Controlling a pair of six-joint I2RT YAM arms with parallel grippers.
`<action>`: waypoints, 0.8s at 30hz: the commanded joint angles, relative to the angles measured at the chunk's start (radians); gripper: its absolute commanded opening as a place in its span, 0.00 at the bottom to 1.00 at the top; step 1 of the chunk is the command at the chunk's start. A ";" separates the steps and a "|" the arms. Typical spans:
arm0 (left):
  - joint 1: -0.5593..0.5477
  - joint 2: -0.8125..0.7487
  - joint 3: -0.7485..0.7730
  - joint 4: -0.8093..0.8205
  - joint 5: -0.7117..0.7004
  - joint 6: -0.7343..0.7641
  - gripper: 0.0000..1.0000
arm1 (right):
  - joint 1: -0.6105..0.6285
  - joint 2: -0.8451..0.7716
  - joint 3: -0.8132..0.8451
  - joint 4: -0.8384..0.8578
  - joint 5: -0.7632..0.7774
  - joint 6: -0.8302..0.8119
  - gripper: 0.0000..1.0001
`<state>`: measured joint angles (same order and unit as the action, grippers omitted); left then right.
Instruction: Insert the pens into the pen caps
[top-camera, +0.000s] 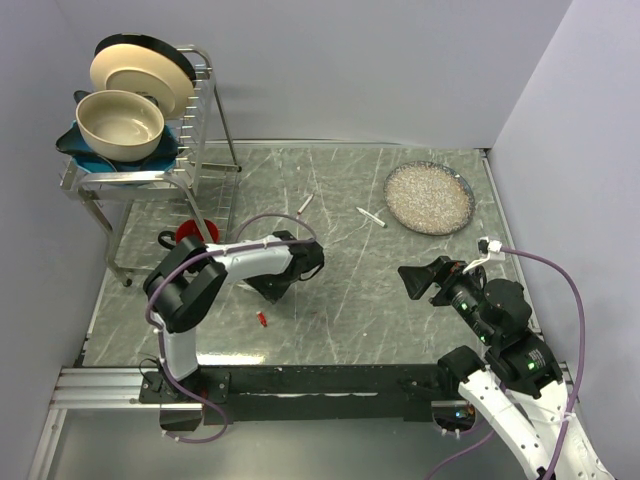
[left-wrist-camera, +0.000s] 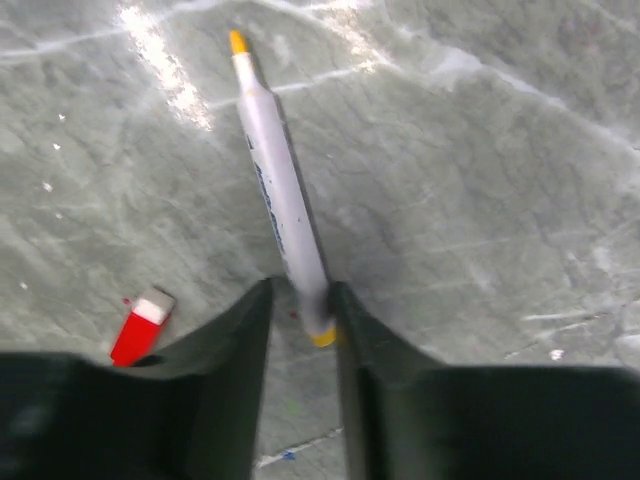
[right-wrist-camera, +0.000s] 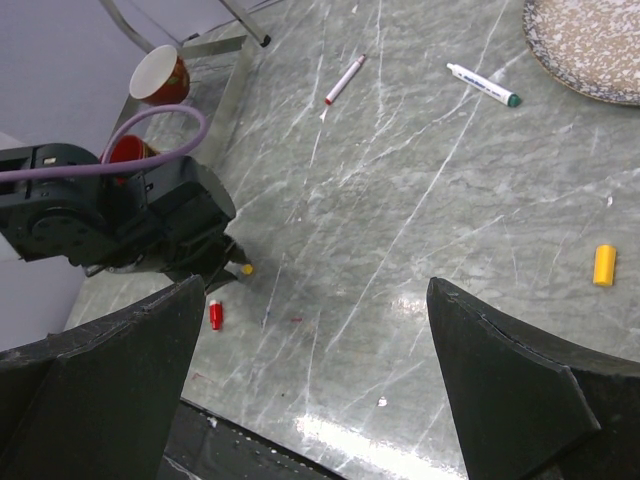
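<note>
A white pen (left-wrist-camera: 283, 205) with a yellow tip lies on the table, its yellow rear end between the fingers of my left gripper (left-wrist-camera: 300, 300). The right finger touches the barrel and a gap remains on the left side. A red pen cap (left-wrist-camera: 140, 325) lies just on the near side of that gripper (top-camera: 272, 285). Two more pens lie at the far middle, one red-tipped (right-wrist-camera: 345, 80) and one with a green end (right-wrist-camera: 483, 85). A yellow pen cap (right-wrist-camera: 604, 265) rests to the right. My right gripper (right-wrist-camera: 315, 285) hovers wide open above the table, holding nothing.
A dish rack (top-camera: 205, 150) with a bowl and plates stands at the back left, with a red mug (top-camera: 195, 232) under it. A speckled plate (top-camera: 430, 197) sits at the back right. The right arm (top-camera: 500, 320) is at the near right.
</note>
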<state>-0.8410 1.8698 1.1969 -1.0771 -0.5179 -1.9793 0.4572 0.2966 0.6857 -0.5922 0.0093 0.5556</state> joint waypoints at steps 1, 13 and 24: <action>0.005 -0.023 -0.086 0.083 0.022 -0.308 0.24 | -0.005 -0.008 0.002 0.020 -0.006 -0.017 1.00; -0.021 0.008 0.029 0.158 0.099 0.272 0.01 | -0.003 0.030 0.012 0.015 -0.031 -0.010 1.00; -0.282 -0.225 -0.043 0.535 0.082 0.916 0.01 | -0.003 0.073 -0.032 0.060 -0.095 0.104 0.99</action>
<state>-1.0508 1.7931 1.1870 -0.7448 -0.4652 -1.3346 0.4576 0.3546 0.6746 -0.5888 -0.0498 0.6033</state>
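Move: The yellow-tipped pen lies almost between the left fingers, which straddle it near its butt; its middle is about 4 cm to the left and 1 cm ahead, at finger height. The red cap lies about 6 cm back and 2 cm left of this hand, the red-ended pen roughly 23 cm ahead and 8 cm right. From the high right hand, the yellow-tipped pen is some 35 cm left, 7 cm ahead and 24 cm below. Almost in place at first, the left hand closes its half-open fingers and pinches the yellow-tipped pen near its butt end. Then it sweeps right, faster and faster, about 10 cm away from the red cap, turning some 45 degrees clockwise and rising slightly at the end. The open right hand eases a little left and down. ##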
